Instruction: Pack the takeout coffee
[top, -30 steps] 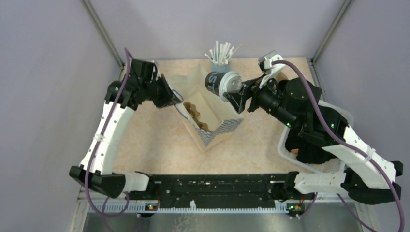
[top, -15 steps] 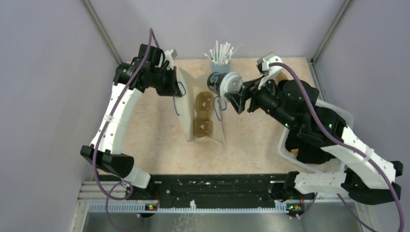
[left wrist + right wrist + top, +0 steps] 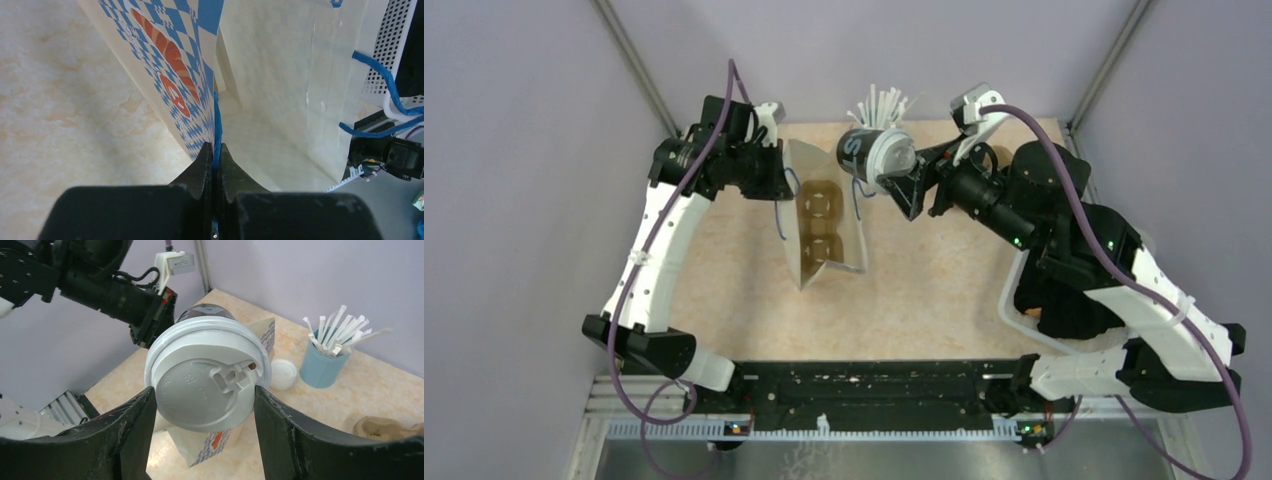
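Observation:
The takeout coffee, a dark cup (image 3: 858, 152) with a white lid (image 3: 892, 156), is held tilted on its side in the air. My right gripper (image 3: 906, 180) holds it at the lid rim (image 3: 207, 375), one finger on each side. It hangs by the far right corner of an open paper bag (image 3: 829, 230) with a blue check print. A brown cup carrier (image 3: 821, 205) lies inside the bag. My left gripper (image 3: 780, 182) is shut on the bag's rim by its blue handle (image 3: 216, 115) and holds that side up.
A light-blue cup of white straws (image 3: 880, 118) stands at the back, just behind the held cup. A loose white lid (image 3: 284, 374) lies next to it. A brown pulp piece (image 3: 380, 427) lies further right. A white bin (image 3: 1014, 300) sits under my right arm.
My left gripper pulled the bag from lying slanted to standing upright and further back left. My right gripper moved the coffee left and back, nearer the bag's mouth.

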Robot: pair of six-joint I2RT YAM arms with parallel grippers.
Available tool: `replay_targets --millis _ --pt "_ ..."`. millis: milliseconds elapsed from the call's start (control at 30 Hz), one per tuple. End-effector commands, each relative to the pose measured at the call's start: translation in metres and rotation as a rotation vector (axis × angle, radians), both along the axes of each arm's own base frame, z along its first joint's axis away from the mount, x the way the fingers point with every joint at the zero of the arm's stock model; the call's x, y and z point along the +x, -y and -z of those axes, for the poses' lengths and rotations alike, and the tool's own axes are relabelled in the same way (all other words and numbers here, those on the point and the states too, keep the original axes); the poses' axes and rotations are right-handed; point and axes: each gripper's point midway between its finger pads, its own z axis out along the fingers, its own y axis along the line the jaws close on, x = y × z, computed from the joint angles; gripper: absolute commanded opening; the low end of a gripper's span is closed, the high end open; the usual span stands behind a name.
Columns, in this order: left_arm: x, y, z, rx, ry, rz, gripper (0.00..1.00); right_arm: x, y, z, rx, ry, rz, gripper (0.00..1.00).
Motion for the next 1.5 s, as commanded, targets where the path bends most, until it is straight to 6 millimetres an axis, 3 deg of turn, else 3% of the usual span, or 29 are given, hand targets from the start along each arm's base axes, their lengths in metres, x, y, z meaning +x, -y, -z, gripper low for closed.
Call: replay_targets --millis 0,233,400,500,667,867,1067,1233,1300,1367,1433,1467 --pt "0.005 0.012 -0.016 -0.069 0.079 0.039 0.0 -0.01 -0.005 -0.017 -0.012 0.045 -0.081 0.65" --pt "0.003 0.017 -0.019 -0.087 0.097 0.078 0.0 -0.018 -0.023 -0.009 -0.135 0.06 -0.198 0.64" --pt "0.009 0.023 -0.008 -0.105 0.085 0.089 0.02 -0.015 -0.017 -0.02 -0.09 0.061 -0.157 0.64" --pt "0.004 0.038 0.001 -0.166 0.024 0.132 0.04 -0.014 -0.013 -0.021 -0.083 0.055 -0.138 0.64" --pt "-0.01 0.083 -0.016 -0.24 0.117 0.325 0.0 -0.011 -0.002 -0.023 -0.07 0.059 -0.094 0.64" --pt "-0.012 0.115 -0.007 -0.175 0.089 0.448 0.01 -0.013 0.018 -0.034 -0.01 0.074 -0.037 0.64" --pt "-0.016 0.125 -0.01 -0.197 0.092 0.512 0.02 -0.016 0.035 -0.038 0.013 0.072 0.001 0.64" --pt "-0.013 0.121 0.003 -0.157 0.067 0.489 0.04 -0.017 0.045 -0.038 0.029 0.071 0.027 0.64" --pt "-0.006 0.118 0.009 -0.124 0.056 0.455 0.12 -0.017 0.047 -0.039 0.03 0.073 0.029 0.64" --pt "0.003 0.116 0.013 -0.103 0.043 0.407 0.29 -0.018 0.047 -0.039 0.027 0.073 0.029 0.64" --pt "0.01 0.112 0.012 -0.093 0.008 0.31 0.56 -0.018 0.048 -0.039 0.024 0.074 0.029 0.64" --pt "0.012 0.11 0.005 -0.098 0.001 0.267 0.64 -0.018 0.048 -0.039 0.022 0.074 0.03 0.64"
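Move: The left hand already pinches the paper bag's blue handle; the coffee cup above its goal is roughly 12 cm right, 5 cm back and 17 cm higher. The bag's middle is about 6 cm right, level, 18 cm below; the straw holder 15 cm ahead, 15 cm right, 24 cm below. From the right hand, which holds the cup, the bag lies some 8 cm ahead, 9 cm left and 35 cm below. Left hand draws the handle 12 cm right towards the cup, then opens; right hand shifts left, then right. ##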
